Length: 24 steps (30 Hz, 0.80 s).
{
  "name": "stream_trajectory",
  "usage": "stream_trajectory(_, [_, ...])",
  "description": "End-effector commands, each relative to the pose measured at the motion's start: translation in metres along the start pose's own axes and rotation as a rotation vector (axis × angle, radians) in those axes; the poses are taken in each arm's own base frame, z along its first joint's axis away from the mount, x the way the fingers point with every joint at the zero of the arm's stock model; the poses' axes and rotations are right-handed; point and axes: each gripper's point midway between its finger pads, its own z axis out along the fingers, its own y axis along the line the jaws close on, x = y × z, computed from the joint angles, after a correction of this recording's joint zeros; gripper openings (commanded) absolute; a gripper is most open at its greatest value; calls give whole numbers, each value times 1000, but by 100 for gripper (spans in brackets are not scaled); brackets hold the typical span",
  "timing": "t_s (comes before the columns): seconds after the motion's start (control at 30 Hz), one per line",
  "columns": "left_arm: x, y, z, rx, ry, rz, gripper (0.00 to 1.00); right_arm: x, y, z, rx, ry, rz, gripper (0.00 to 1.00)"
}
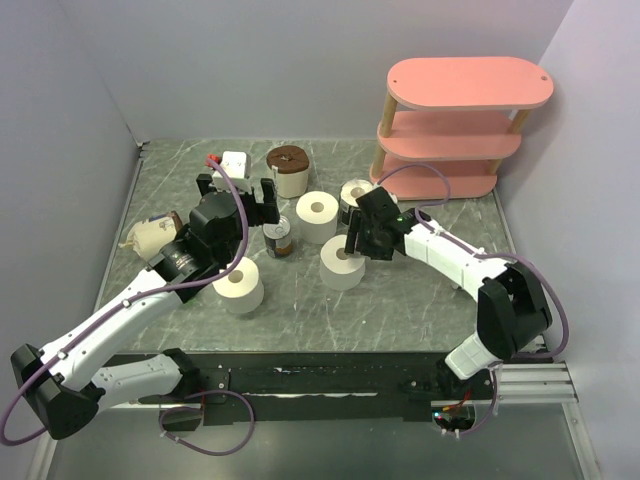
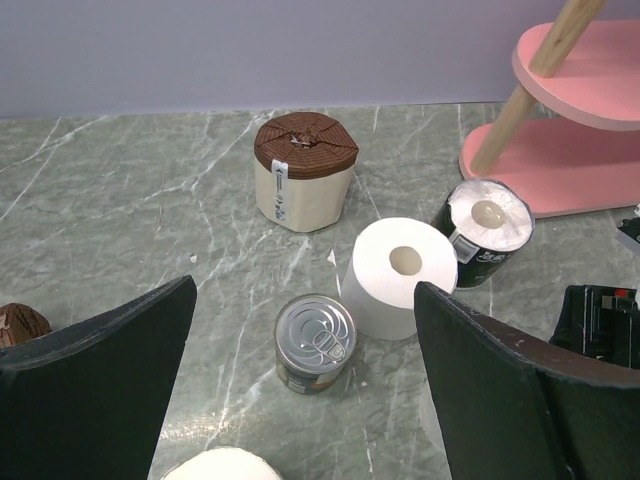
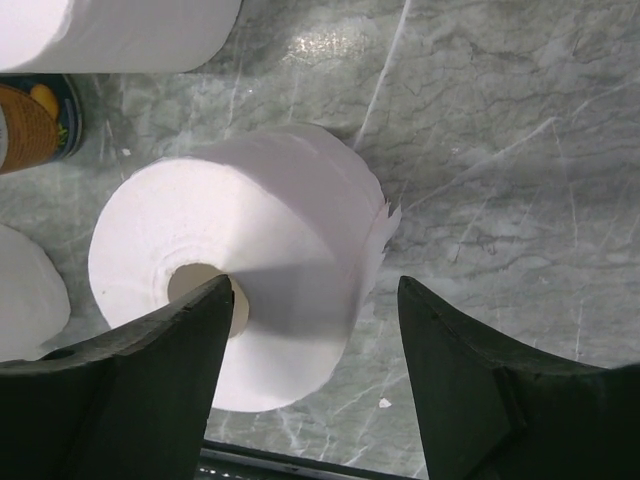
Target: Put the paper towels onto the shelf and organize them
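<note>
Several paper towel rolls stand on the table. My right gripper point(image 1: 360, 241) is open just above a white roll point(image 1: 343, 263). In the right wrist view point(image 3: 315, 283) one finger lies over that roll's point(image 3: 230, 250) core and the other outside its wall. My left gripper point(image 1: 237, 192) is open and empty, hovering above the table. In its wrist view point(image 2: 305, 288) a white roll point(image 2: 400, 277), a black-printed roll point(image 2: 485, 232) and a brown-topped roll point(image 2: 303, 170) lie ahead. Another white roll point(image 1: 239, 285) stands by the left arm. The pink shelf point(image 1: 465, 125) at the far right holds nothing.
A small metal can point(image 1: 279, 238) stands between my grippers, right below the left jaws point(image 2: 314, 342). The small white box point(image 1: 232, 162) at the back is my left gripper's camera. A cream roll point(image 1: 150, 238) lies at the left, beside the left arm. Grey walls close in both sides.
</note>
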Motion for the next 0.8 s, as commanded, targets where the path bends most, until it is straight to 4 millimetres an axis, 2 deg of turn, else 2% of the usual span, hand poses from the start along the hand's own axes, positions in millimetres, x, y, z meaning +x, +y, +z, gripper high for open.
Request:
stream_trajectory(0.0, [-16, -2, -4, 15, -51, -16, 96, -15, 13, -4, -26, -51, 2, 73])
stream_trajectory(0.33, [-12, -1, -1, -2, -39, -6, 96, -9, 9, 3, 7, -34, 2, 68])
stream_trajectory(0.47, [-12, 2, -1, -16, -38, -2, 96, -5, 8, 4, 6, -32, 7, 62])
stream_trajectory(0.63, [-12, 3, -2, -21, -44, -2, 96, -12, 12, -6, -11, -58, 12, 51])
stream_trajectory(0.77, [-12, 4, -1, -22, -43, 3, 96, -28, 21, -28, -45, -108, 17, 43])
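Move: The paper roll being grasped stands upright, its middle about 5 cm left of the right hand point, level with it front to back and some 4 cm below. A second white roll is about 12 cm ahead and 11 cm left of the right hand; the black-wrapped roll is 17 cm ahead and 1 cm left; the can is roughly 6 cm ahead and 20 cm left. From the left hand, the grasped roll lies about 21 cm right, 1 cm back and 27 cm down. The near paper roll is pinched by its wall: the right fingers, already astride it, close from about three-quarters to half open, one at the core hole and the other coming against the outer right side. The gripper effort rises at the end; the hand itself stays nearly in place, easing just about 0.5 cm left, still pointing steeply down. ##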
